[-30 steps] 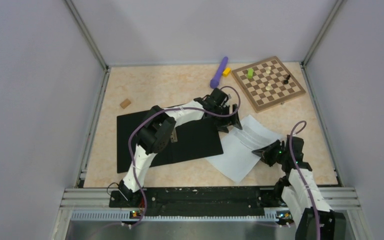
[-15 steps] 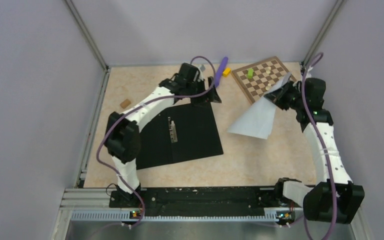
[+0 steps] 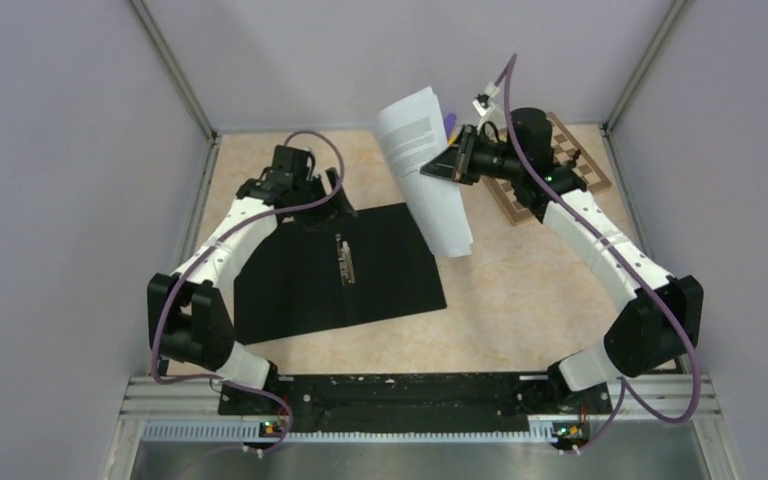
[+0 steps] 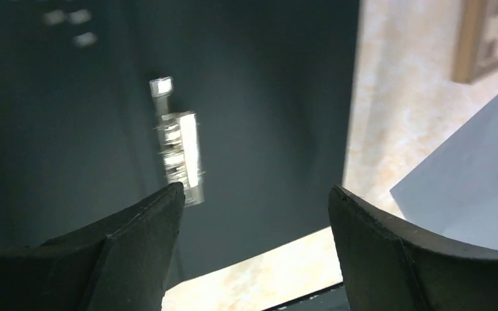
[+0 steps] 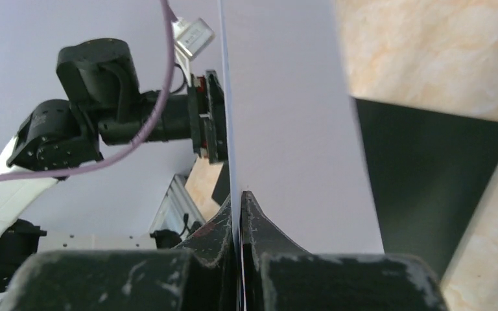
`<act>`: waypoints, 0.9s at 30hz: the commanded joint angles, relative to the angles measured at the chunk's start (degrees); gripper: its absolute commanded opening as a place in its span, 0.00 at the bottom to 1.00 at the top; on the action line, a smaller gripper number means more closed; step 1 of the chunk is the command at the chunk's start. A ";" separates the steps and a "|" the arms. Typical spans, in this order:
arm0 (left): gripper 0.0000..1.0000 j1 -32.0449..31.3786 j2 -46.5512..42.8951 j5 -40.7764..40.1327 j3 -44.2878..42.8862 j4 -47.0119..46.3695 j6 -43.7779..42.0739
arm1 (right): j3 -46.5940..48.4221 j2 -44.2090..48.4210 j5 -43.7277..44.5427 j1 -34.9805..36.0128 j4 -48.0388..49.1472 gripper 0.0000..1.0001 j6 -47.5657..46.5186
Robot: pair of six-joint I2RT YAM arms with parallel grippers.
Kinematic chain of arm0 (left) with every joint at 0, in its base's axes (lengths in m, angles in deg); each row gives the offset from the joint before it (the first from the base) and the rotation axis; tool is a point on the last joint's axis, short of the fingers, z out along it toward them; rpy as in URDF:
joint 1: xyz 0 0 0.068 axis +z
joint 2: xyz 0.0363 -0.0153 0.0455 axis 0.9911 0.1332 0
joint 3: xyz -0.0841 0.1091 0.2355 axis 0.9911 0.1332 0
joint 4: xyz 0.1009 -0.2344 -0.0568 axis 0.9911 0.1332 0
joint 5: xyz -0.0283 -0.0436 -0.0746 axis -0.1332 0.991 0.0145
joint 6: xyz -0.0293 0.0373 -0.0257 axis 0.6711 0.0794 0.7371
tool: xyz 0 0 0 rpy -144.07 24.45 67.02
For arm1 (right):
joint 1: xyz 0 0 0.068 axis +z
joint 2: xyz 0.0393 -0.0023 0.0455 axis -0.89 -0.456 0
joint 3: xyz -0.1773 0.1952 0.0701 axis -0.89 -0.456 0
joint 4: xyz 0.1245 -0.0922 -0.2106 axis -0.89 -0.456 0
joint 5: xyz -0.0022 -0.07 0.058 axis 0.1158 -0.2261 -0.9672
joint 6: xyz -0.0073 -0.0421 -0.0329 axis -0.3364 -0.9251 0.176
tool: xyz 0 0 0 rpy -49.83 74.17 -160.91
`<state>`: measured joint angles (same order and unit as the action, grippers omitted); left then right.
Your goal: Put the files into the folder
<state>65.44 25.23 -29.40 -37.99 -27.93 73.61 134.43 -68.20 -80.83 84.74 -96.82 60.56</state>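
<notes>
The folder (image 3: 360,275) lies open on the table, black inner faces up, with a metal clip (image 3: 346,262) at its middle; it also shows in the left wrist view (image 4: 266,116) and the right wrist view (image 5: 428,175). My right gripper (image 3: 443,163) is shut on the files (image 3: 425,150), white printed sheets held up in the air above the folder's far right corner. In the right wrist view the sheets (image 5: 285,116) stand between the closed fingers. My left gripper (image 3: 332,207) is open and empty over the folder's far edge.
A brown chessboard (image 3: 570,170) with a few pieces lies at the far right, partly behind the right arm. A purple object (image 3: 449,122) peeks out behind the sheets. A small wooden block (image 3: 251,207) lies at the left. Walls close in on three sides.
My right gripper has lifted the files off the table and carried them up and left, past the chessboard. My left gripper has drawn back left along the folder's far edge.
</notes>
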 commanded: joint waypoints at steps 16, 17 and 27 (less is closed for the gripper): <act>0.90 14.65 -7.50 -17.42 18.08 3.69 0.13 | -18.29 -17.13 0.62 0.37 15.46 0.00 3.08; 0.90 14.70 -6.06 -17.54 18.60 2.74 0.57 | -18.52 -17.95 1.18 0.39 15.35 0.00 2.63; 0.88 13.61 5.81 -9.32 18.95 -4.40 3.51 | -22.70 -21.98 6.38 0.38 13.96 0.00 1.65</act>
<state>79.78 29.69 -42.06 -19.06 -27.88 75.75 113.73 -89.69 -77.05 85.20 -84.43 63.44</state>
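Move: The right hand holds the files up high; the middle of the folder's right half, their place, lies about 4 cm back, 7 cm left and some 32 cm below. The clasp is 3 cm back and 15 cm left, the chessboard 16 cm ahead and 22 cm right, the microphone 19 cm ahead and 2 cm right. From the empty left hand, the left cover's middle is 8 cm back, 15 cm left and 16 cm below, the clasp 4 cm back and 4 cm left. Still pinching the files, the right hand lowers them almost straight down, some 27 cm, onto the folder's right half, fingers tipping down about 30 degrees. The wide-open left hand swings left past the clasp and a little back, then sinks to just above the left cover, some 14 cm down in all, turning counter-clockwise on the way; no touch can be made out. ##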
